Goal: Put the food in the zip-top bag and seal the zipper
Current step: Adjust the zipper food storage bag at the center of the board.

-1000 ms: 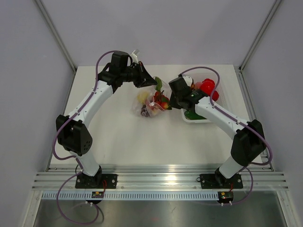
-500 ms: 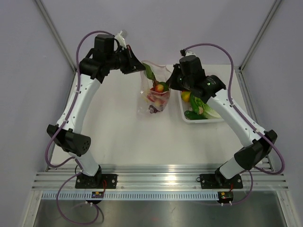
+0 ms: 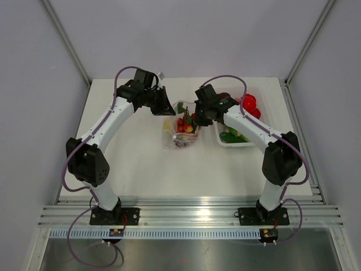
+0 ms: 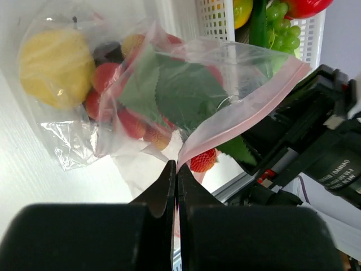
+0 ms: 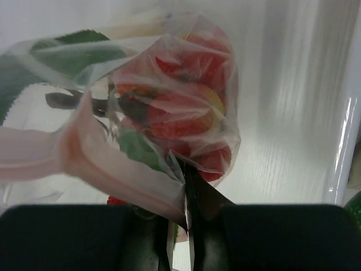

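Observation:
The zip-top bag hangs between both grippers just above the table's middle, with food inside. The left wrist view shows a yellow lemon, red berries and a green leaf in the clear plastic. My left gripper is shut on the end of the pink zipper. My right gripper is shut on the bag's opposite edge, above red food. Seen from above, the left gripper and right gripper flank the bag's mouth.
A white mesh basket stands right of the bag, holding red tomatoes and green vegetables. Its wall and green grapes show behind the bag. Grey walls enclose the table on three sides.
Both arms lifted the bag high off the table, then brought it back down. The grippers now stand lower and closer together, still on the bag's edges.

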{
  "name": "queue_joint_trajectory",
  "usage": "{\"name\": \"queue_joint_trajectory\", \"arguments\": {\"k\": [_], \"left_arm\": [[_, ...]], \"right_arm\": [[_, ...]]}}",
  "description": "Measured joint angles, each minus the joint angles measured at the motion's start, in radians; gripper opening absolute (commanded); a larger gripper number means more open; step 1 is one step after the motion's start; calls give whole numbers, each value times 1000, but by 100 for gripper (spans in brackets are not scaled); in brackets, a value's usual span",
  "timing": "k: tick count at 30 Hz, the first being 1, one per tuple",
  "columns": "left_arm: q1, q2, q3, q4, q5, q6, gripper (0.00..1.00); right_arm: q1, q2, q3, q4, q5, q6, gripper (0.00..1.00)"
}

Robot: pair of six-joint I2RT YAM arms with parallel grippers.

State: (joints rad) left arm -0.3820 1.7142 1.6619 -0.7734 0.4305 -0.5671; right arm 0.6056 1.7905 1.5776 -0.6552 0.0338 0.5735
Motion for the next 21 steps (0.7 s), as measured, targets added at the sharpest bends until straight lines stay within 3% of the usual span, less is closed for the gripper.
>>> {"name": "queue_joint_trajectory", "arguments": {"k": [6, 7, 8, 9, 13, 17, 21], "left_arm": [[-17, -19, 53, -19, -11, 21, 0], [-17, -29, 65, -19, -12, 23, 0], [-17, -38, 76, -21, -13, 25, 0], [-17, -45, 88, -22, -14, 27, 0], [-17, -58, 138, -51, -16, 37, 0], [-17, -59, 180, -76, -16, 43, 0], [-17, -59, 196, -85, -14, 43, 0]], "right_arm": [[0, -51, -14, -21, 27, 11, 20], [0, -72, -14, -21, 34, 15, 25], [0, -95, -14, -21, 39, 20, 45], [0, -119, -14, -21, 45, 29, 47], [0, -215, -15, -18, 74, 28, 36], [0, -264, -14, -13, 87, 31, 37], [0, -246, -24, -11, 80, 37, 58]]}}
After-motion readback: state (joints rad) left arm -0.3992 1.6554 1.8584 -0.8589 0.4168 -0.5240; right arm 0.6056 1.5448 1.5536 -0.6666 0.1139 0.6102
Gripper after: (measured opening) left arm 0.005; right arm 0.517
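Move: Both hands are at the rim of the zip-top bag. The left grips its left side, with the bag's filled belly about 5 cm ahead, 6 cm to its right and 18 cm below; the lemon inside is some 9 cm ahead and 2 cm left of that hand. From the right hand, the belly lies about 4 cm ahead, 7 cm left and 12 cm below, while the food tray's middle is roughly 16 cm ahead, 24 cm right. The left fingers keep the bag's rim pinched while that arm hoists it nearly straight up, about 8 cm, easing to a stop with the fingertips tipping up some 10 degrees. The right fingers open from a slit to about half and come free of the right rim; that hand climbs some 10 cm, drifting about 3 cm right and a little back, then sinks a centimetre. ##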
